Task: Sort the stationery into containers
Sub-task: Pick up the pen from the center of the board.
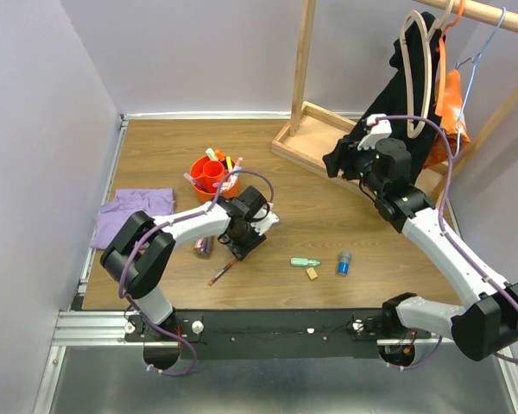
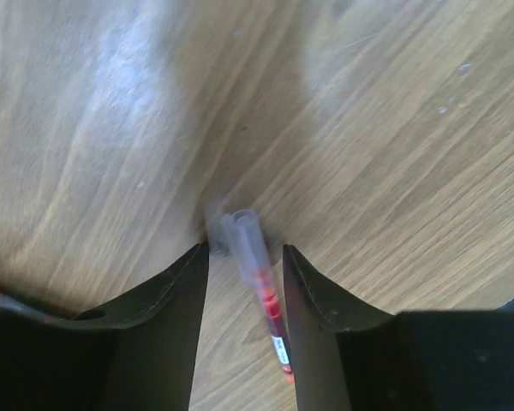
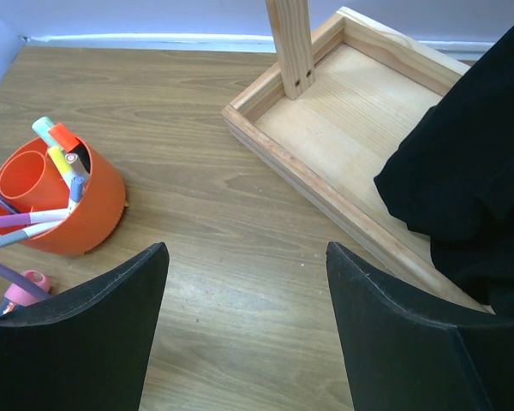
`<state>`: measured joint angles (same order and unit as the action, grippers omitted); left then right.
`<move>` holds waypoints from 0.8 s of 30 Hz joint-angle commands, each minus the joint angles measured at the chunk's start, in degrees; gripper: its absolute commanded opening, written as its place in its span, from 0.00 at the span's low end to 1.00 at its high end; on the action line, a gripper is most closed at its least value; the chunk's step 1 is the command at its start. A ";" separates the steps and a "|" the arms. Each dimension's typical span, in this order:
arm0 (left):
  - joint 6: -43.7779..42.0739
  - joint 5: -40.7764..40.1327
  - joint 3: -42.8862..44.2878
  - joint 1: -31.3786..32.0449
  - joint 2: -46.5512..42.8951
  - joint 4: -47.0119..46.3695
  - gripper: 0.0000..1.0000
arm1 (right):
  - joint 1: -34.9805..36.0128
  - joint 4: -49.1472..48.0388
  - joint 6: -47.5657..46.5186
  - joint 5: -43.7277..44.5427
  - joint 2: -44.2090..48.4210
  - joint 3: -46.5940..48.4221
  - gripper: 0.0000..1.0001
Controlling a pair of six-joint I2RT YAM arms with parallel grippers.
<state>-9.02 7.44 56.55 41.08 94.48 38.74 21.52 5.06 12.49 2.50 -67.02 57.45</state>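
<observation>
A red pen [image 2: 270,304] with a clear cap lies on the wooden table between the fingers of my left gripper [image 2: 246,250]. The jaws stand a little apart around it, with a gap on the left side, and the pen lies close against the right finger. From above, the pen [image 1: 222,272] pokes out below the left gripper [image 1: 240,250]. The orange tub [image 1: 209,177] holds several markers. A green marker [image 1: 305,262], a tan eraser [image 1: 312,273] and a blue cylinder [image 1: 344,263] lie on the table. My right gripper [image 3: 247,248] is open over bare wood, with the tub [image 3: 64,201] to its left.
A purple cloth [image 1: 134,214] lies at the left edge. The wooden rack base [image 1: 328,142] stands at the back right, with a black garment [image 1: 410,112] and an orange one hanging over it. A pinkish item [image 1: 204,245] lies beside the left arm.
</observation>
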 commanded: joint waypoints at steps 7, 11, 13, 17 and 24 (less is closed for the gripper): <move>1.45 -3.67 1.89 5.50 3.52 -0.60 0.07 | -0.95 -1.02 -0.44 0.57 0.76 -0.32 0.81; -0.56 -0.34 8.55 4.01 -2.16 5.63 0.00 | -1.30 0.73 -0.98 0.84 0.05 1.60 0.81; -1.79 4.21 16.45 1.29 -4.90 10.11 0.00 | -1.30 1.27 -1.07 0.49 -0.47 2.22 0.81; -2.85 8.46 29.30 -3.63 -11.05 9.96 0.00 | -1.39 1.18 -1.42 -0.65 -2.75 3.37 0.81; 8.83 12.34 12.07 -19.18 -23.62 -31.59 0.00 | -1.30 -0.05 -2.73 -1.27 -6.97 5.65 0.80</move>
<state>-7.68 16.03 83.44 28.97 77.41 34.22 20.53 5.65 11.51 2.09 -71.02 60.23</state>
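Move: The pen lies under my left hand: its clear cap end is between my open fingertips, and its middle is about 3 cm back, 3 cm to the left and 1 cm below. The pink-capped tube is some 9 cm left and 5 cm ahead of this hand, the orange pot about 18 cm ahead and 6 cm left. From my right hand, the pen is roughly 21 cm back, 28 cm left and 26 cm lower. I close my half-open left fingers on the clear-capped end of the pen, easing about 1.5 cm to the right as they shut and pinch it. Then I whip the pen up fast, about 28 cm, and some 12 cm forward, bowing a little right on the way, while the wrist swings the downward fingers out forward and to the right by roughly 50 degrees. ##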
